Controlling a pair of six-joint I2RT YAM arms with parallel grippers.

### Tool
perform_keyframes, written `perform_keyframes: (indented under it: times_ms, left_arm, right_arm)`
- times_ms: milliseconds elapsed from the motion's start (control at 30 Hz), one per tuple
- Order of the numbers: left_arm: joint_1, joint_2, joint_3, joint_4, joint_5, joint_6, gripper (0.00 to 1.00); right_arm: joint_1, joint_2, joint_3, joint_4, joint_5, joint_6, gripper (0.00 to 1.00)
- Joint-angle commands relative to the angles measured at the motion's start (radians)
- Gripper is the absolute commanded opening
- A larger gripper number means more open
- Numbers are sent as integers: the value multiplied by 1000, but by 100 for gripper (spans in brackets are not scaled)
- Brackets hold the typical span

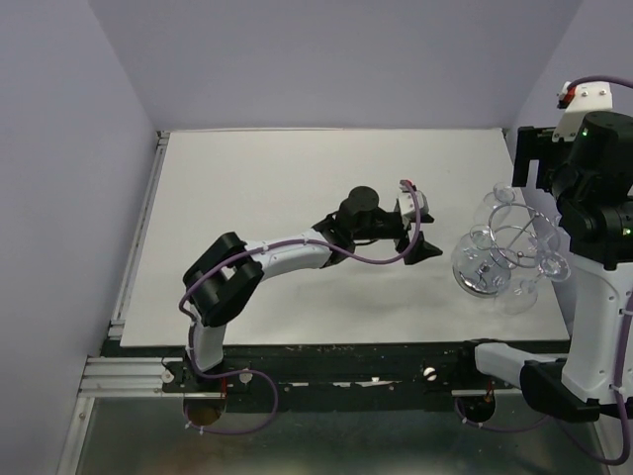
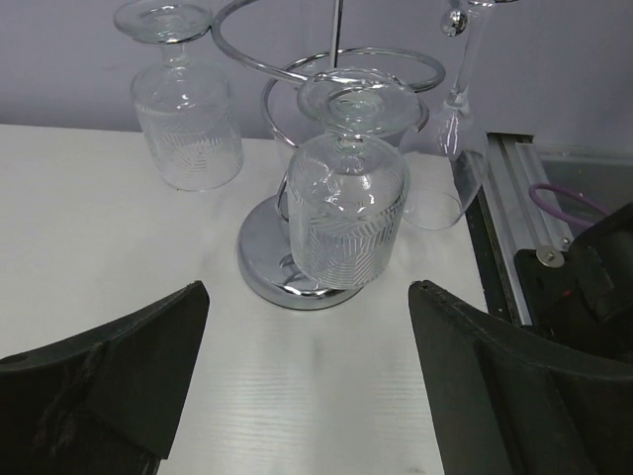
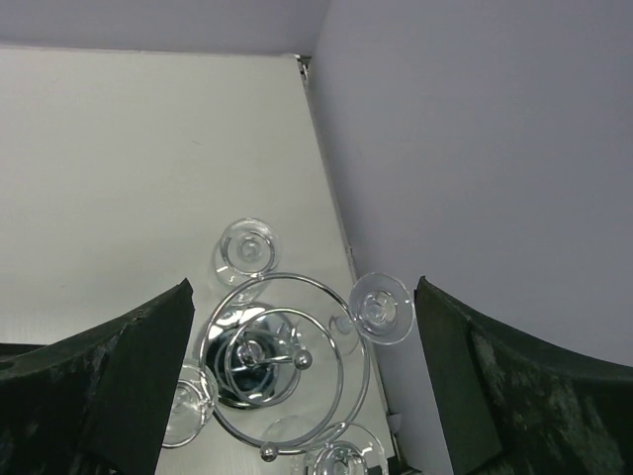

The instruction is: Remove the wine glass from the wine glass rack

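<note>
The chrome wine glass rack (image 1: pixel 500 244) stands at the table's right edge, with several clear wine glasses hanging upside down from its wire loops. In the left wrist view its mirrored base (image 2: pixel 259 259) lies just ahead, and one patterned wine glass (image 2: pixel 346 203) hangs straight in front. My left gripper (image 1: pixel 422 234) is open and empty, a short way left of the rack, its jaws (image 2: pixel 307 289) not touching the glass. My right gripper (image 1: pixel 526 166) is open and empty above the rack, looking down on the loops (image 3: pixel 287 366) and glass feet (image 3: pixel 382 308).
The table's front edge has a metal rail (image 2: pixel 514 198) near the rack, and the purple wall (image 3: pixel 475 148) rises close to the right of the rack. A purple cable (image 2: pixel 562 198) lies past the rail. Another glass (image 2: pixel 188 119) hangs at the rack's far left.
</note>
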State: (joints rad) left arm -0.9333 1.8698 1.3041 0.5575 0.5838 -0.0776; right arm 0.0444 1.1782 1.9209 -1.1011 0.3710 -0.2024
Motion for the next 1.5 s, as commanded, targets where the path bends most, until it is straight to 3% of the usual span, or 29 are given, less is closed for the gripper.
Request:
perform_keyframes:
  times_ms: [0,467,833,1467]
  left_arm:
    - [-24,87,67,160,8,-21,99]
    - [-85,264,162,246,36,15,99]
    - [-127,388,336,177,-33,-7,99]
    - [-142,437,383,130,-62,4,97]
  right_arm:
    - [-5,-23,-28,-26,14,12,100]
    - [-6,1,-65,-57,16,-9,100]
    - [-5,1,-118,-59,-33,23,100]
    - [-5,32,-95,-82,-118,61,100]
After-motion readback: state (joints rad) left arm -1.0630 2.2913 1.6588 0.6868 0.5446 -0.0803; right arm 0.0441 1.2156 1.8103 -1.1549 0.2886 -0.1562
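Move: The wine glass my left hand is going for hangs foot-up on the near side of the rack, about 13 cm to my left hand's right, 2 cm back and 4 cm lower. The next hanging glass is roughly 9 cm ahead and 17 cm right; the slender tilted glass is some 11 cm back and 21 cm right. The rack's post stands level with my hand, about 19 cm right. From my right hand, the target glass lies around 13 cm back, 15 cm left and 22 cm below. I slide my left hand about 11 cm to my right and sink it some 5 cm, drifting slightly back, until the wide-open fingers come around the near wine glass's bowl, one in front and one behind; most of the sideways reach comes first, the last bit is straight down. Meanwhile I lower my open right hand about 6 cm towards the rack from above, tipping its fingers down roughly 10 degrees. ##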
